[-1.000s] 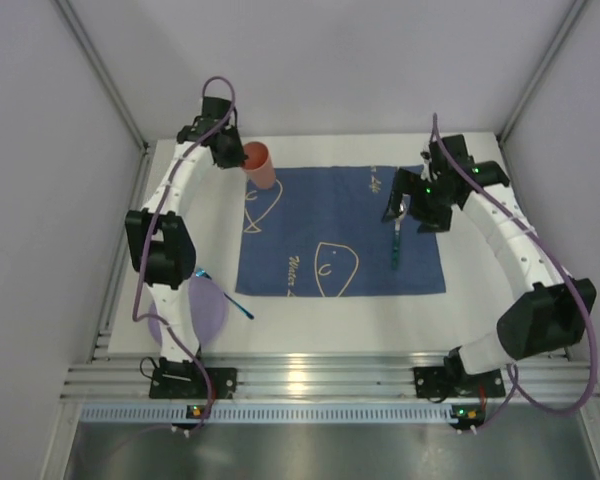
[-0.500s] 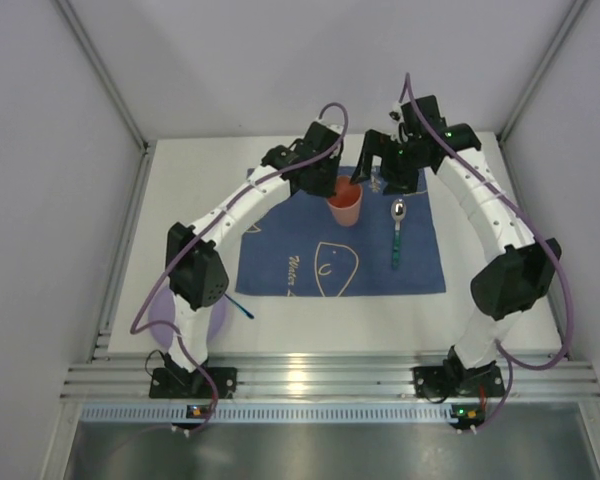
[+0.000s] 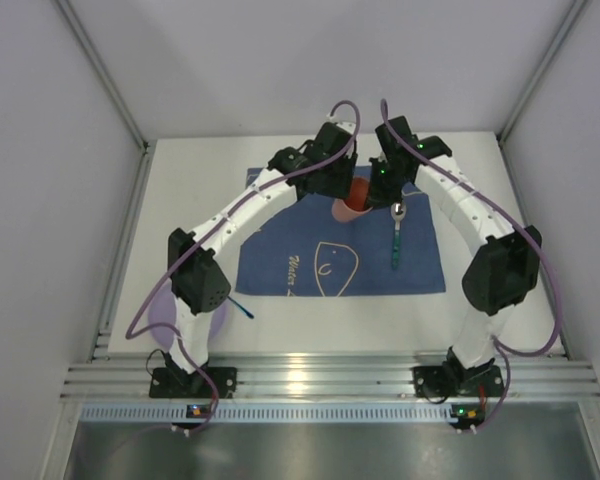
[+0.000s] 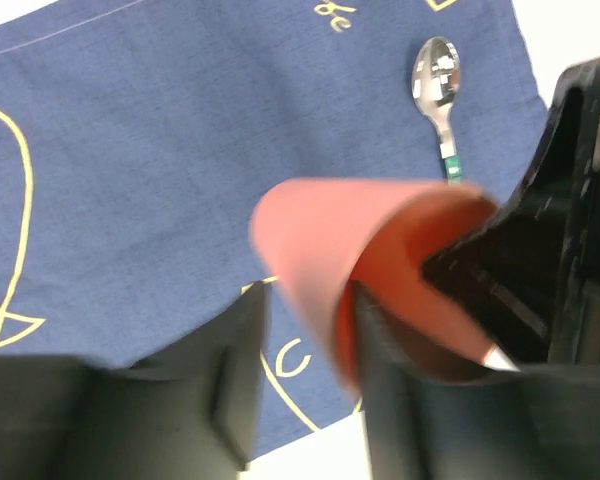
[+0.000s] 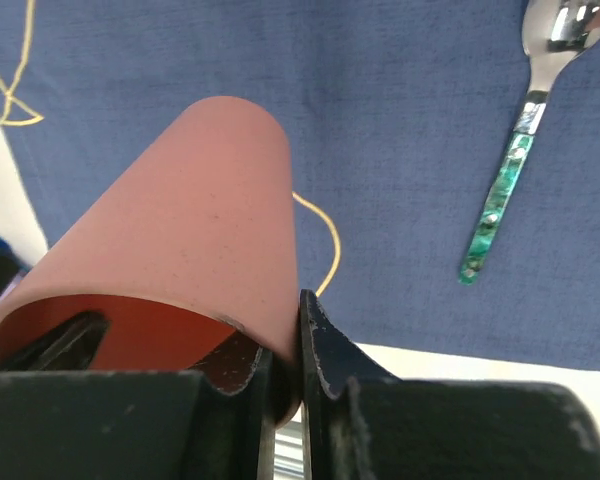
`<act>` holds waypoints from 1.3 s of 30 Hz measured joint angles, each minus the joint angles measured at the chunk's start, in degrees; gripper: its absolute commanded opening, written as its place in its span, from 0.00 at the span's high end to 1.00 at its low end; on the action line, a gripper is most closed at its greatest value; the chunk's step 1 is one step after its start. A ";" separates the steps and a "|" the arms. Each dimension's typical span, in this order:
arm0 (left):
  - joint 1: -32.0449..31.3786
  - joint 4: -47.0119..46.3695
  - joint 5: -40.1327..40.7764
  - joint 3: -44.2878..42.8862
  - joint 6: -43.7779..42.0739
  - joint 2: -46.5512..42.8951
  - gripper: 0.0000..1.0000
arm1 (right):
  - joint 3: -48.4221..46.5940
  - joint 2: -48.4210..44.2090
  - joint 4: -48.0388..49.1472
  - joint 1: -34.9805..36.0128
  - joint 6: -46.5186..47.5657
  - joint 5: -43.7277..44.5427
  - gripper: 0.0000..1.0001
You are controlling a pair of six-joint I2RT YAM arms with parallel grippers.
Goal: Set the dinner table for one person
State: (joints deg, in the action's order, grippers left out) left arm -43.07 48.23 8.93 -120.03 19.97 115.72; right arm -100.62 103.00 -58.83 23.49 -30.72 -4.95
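A salmon-pink cup [image 3: 358,200] hangs tilted above the far part of the dark blue cloth [image 3: 310,250], between both grippers. My right gripper [image 3: 375,188] is shut on the cup's wall at the rim [image 5: 180,250], one finger inside and one outside [image 5: 295,350]. My left gripper [image 3: 342,188] straddles the opposite wall of the cup [image 4: 320,240] with its jaws apart [image 4: 305,370], so it is open. A spoon [image 3: 396,235] with a green handle lies on the cloth to the right; it also shows in the left wrist view [image 4: 440,90] and the right wrist view [image 5: 515,160]. The white dinner table [image 3: 350,320] lies under everything.
A lilac plate [image 3: 217,315] lies at the near left, partly under my left arm. A blue-handled utensil [image 3: 242,308] lies beside it. Grey walls close in the table on three sides.
My left gripper carried the cup from the far left corner to above the cloth's far middle. My right gripper swung in from the right and closed on the rim. The left jaws have parted.
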 measured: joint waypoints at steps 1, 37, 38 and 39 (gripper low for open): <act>0.20 -0.20 0.33 0.81 0.44 -0.44 0.40 | -0.37 0.66 -0.39 -0.13 0.22 0.74 1.00; 17.84 0.24 3.67 43.30 9.38 -37.00 0.09 | -34.18 33.16 -6.99 -22.36 1.20 3.80 0.72; 18.78 0.37 3.45 44.17 9.79 -37.33 0.10 | -34.18 33.18 -6.95 -22.36 0.98 3.82 0.66; 19.82 0.59 3.19 45.03 10.16 -37.64 0.10 | -34.18 33.27 -7.02 -22.38 0.83 3.80 0.63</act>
State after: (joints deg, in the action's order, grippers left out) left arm -23.24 48.82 12.12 -75.00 30.13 78.08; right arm -134.80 136.27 -65.84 1.10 -29.89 -1.15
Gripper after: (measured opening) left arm 0.906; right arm 0.286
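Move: The cup hangs by its rim from the right hand, its middle about 4 cm left of and 5 cm below that hand; its place by the mat's far right corner is some 15 cm ahead, 13 cm right and 18 cm down. The spoon lies about 8 cm right and 1 cm ahead, on the mat. From the left hand, still straddling the rim, the fork lies roughly 31 cm left and 12 cm back, the plate 41 cm left and 17 cm back, both 20 cm down. The cup stays pinched at the rim by the right hand, which eases forward, swings out forward and right about 22 cm past the spoon's far end while turning clockwise, then lowers the cup onto the mat's far right corner and starts opening. The left fingers spread wide, come free of the rim and withdraw some 23 cm left and a little back, towards the fork and plate, wrist turning counter-clockwise. ##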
